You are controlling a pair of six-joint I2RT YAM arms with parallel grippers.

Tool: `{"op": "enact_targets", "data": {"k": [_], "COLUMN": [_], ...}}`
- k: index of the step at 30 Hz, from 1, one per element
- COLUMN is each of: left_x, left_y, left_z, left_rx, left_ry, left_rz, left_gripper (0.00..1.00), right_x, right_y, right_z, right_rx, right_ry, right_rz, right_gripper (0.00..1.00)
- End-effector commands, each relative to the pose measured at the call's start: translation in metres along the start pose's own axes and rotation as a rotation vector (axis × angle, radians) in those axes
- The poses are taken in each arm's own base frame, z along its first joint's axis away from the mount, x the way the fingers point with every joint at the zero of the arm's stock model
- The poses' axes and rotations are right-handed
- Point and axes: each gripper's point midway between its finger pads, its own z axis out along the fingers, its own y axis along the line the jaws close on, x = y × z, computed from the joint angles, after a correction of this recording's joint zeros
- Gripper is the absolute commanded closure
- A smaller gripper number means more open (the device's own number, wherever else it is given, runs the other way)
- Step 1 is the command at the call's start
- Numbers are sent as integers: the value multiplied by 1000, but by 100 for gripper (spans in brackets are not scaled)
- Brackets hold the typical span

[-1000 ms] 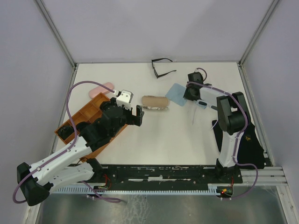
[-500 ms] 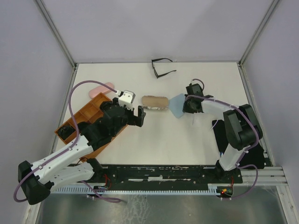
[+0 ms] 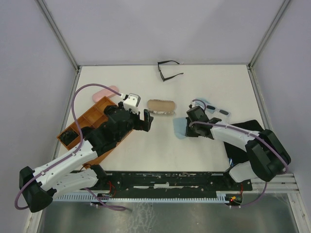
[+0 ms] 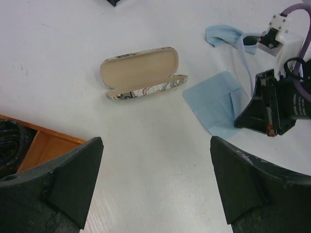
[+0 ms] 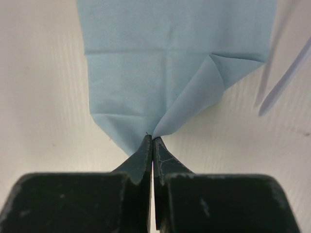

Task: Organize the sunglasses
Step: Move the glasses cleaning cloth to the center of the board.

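Observation:
A thin black-framed pair of sunglasses (image 3: 168, 71) lies at the far edge of the table. A pale-framed pair with dark lenses (image 3: 218, 109) lies behind my right arm. Another dark pair (image 3: 68, 137) rests in the orange tray (image 3: 91, 114). My right gripper (image 3: 190, 127) (image 5: 152, 138) is shut on a corner of the light-blue cloth (image 5: 170, 58) (image 4: 217, 103), which is spread on the table. My left gripper (image 3: 145, 121) (image 4: 155, 141) hovers open over bare table, just short of the open patterned case (image 3: 161, 106) (image 4: 141, 73).
A pink case (image 3: 105, 92) lies behind the tray. A black mat (image 3: 253, 141) is at the right edge under the right arm. A white glasses arm (image 5: 286, 77) lies right of the cloth.
My right gripper has pulled the light-blue cloth toward the front and left, and the arm no longer hides the pale-framed pair. The left arm has barely moved.

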Motion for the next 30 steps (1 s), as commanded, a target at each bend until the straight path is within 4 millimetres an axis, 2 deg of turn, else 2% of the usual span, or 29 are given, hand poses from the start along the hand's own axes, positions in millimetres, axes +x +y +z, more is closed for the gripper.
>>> {"op": "enact_targets", "data": {"k": [1, 11, 16, 20, 24, 27, 30], "left_x": [-23, -6, 8, 17, 25, 31, 39], "left_y": [-11, -14, -11, -10, -13, -13, -16], "left_z": [-2, -4, -1, 5, 12, 17, 24], "left_rx": [36, 61, 47, 37, 37, 34, 44], "left_ry": [-68, -38, -12, 11, 35, 53, 63], "left_rz": [-86, -135, -149, -152, -144, -137, -136], "left_gripper": [3, 4, 4, 4, 5, 5, 6], "right_x": [19, 70, 85, 71, 43, 26, 11], "right_y": [17, 38, 31, 13, 3, -11, -17], "right_z": [-18, -50, -66, -83, -103, -112, -109], "right_rx": [-51, -94, -79, -12, 57, 150, 179], "right_ry": [-26, -14, -10, -77, -167, -203, -220], "right_rz": [34, -24, -50, -72, -127, -197, -217], "right_gripper": [97, 94, 76, 62, 51, 47, 46]}}
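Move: The right gripper holds the near edge of the blue cleaning cloth barely above the board; the cloth's middle lies about 5 cm ahead and 2 cm left. The bare spot for that edge is some 11 cm back and 3 cm left of this hand. The open glasses case stands 16 cm ahead, 12 cm left; the white sunglasses 10 cm ahead, 14 cm right. From the left hand the cloth is roughly 6 cm ahead, 19 cm right and 20 cm below. Keep the cloth's edge pinched and drag the cloth back over the board with the right gripper, about 11 cm and slightly left, away from the glasses case. Then open the fingers to about half, let go and lift some 5 cm while swinging right off the cloth. Meanwhile lower the open, empty left gripper nearly 5 cm, tipping it slightly down. ##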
